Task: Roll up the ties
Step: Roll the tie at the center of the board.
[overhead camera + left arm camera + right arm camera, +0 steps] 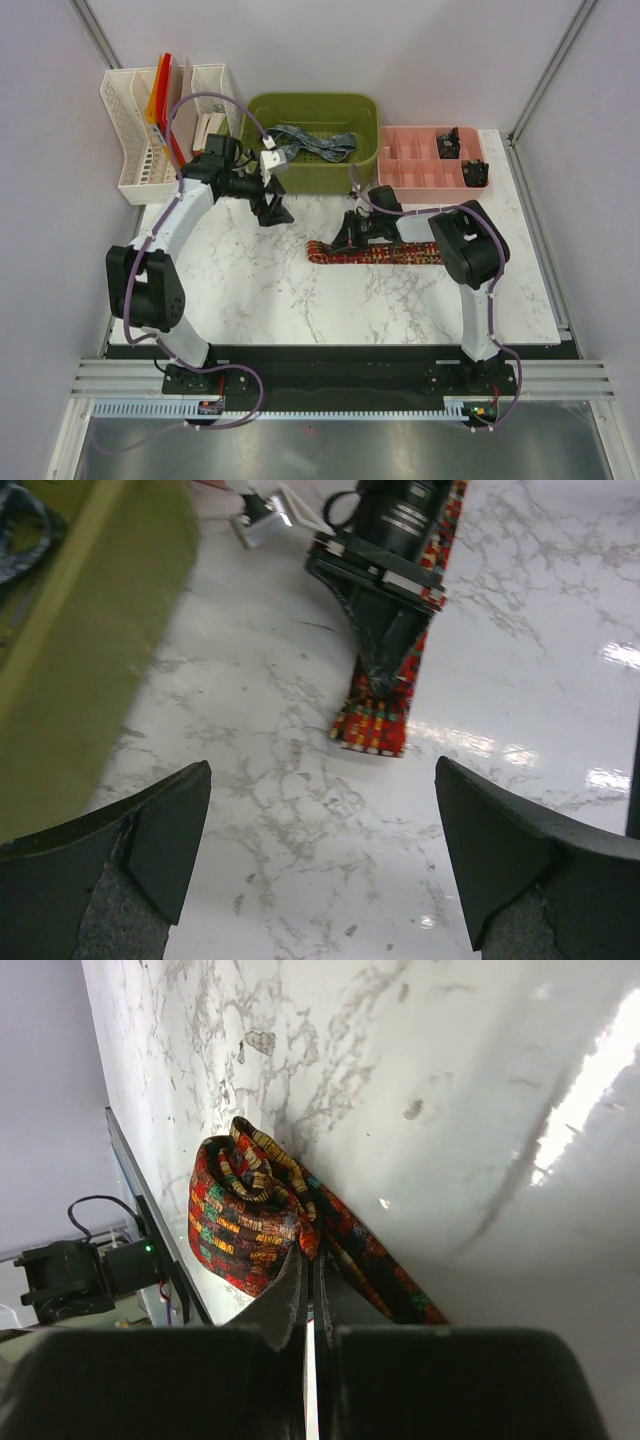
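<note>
A red, orange and dark patterned tie (385, 253) lies stretched left to right on the marble table. My right gripper (350, 236) is shut on this tie near its left end. In the right wrist view the closed fingertips (310, 1255) pinch a bunched fold of the tie (240, 1222). My left gripper (277, 213) hangs open just left of the tie, with nothing between its fingers (170, 830). Its view shows the tie's blunt end (375, 725) ahead, with the right gripper (385, 630) resting on the tie. A blue-grey patterned tie (312, 142) lies in the green bin.
The green bin (312, 103) stands at the back centre, close behind the left gripper. A pink compartment tray (415, 165) sits at the back right. White organiser baskets (135, 140) stand at the back left. The table's front edge (330, 345) runs near the arm bases.
</note>
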{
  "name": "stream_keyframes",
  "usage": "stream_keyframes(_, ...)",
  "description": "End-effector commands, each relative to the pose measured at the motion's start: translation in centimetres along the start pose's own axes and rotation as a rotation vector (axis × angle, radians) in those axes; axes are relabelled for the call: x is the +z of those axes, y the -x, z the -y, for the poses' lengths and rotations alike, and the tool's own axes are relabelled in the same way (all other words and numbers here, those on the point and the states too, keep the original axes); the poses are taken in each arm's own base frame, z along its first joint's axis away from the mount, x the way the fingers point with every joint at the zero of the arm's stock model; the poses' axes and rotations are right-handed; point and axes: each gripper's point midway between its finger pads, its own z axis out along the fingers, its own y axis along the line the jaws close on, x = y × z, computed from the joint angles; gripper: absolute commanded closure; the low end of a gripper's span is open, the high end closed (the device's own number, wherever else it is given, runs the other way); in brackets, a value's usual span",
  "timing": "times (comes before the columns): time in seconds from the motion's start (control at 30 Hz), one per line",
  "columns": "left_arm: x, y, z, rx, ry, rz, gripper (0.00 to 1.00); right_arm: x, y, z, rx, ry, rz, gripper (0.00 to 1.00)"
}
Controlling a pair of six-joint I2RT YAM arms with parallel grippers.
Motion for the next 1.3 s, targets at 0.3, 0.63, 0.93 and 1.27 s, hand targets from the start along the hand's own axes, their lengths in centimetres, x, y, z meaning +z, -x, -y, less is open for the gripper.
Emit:
stream_keyframes(0.3,-2.0,-3.8,3.7,0.233,-0.051,0.007,0.01,2.0,-1.3,1.4,-0.165,-0.112,-0.025,1.00)
stream_keyframes(0.63,5.7,-9.9,3.5,0.351,-0.068,-0.144,0.01,2.5,-2.3,1.6,-0.172,-0.145,-0.046,1.00)
stream_keyframes(0.93,8.8,-11.6,1.7,0.320,-0.017,-0.235,0.08,2.7,-2.8,1.4,-0.136,-0.149,-0.047,1.00)
stream_keyframes(1.27,9.2,-11.9,2.2,0.308,-0.044,-0.230,0.27,2.7,-3.7,1.7,-0.108,-0.158,-0.037,1.00)
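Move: The rolled end of the tie lies about 17 cm below the open left hand, some 7 cm to its right and 2 cm back. From the right hand, whose shut fingertips already sit at the roll's right side, the roll's middle is about 2 cm left and 1 cm back, at the same height. The tie's flat strip centres some 14 cm to the right hand's right, level with it. The green bin's middle is about 21 cm ahead of the left hand and 6 cm to its right, some 12 cm lower. After a small lift forward and left, the left hand swings back and down nearly 20 cm towards the roll, then eases a few centimetres forward low over the board. It tips its fingers about 20 degrees steeper and starts to close them around the roll's free end, front and back. The right hand stays shut at the roll's right side and shifts it leftward, travelling about 3 cm along the board. ##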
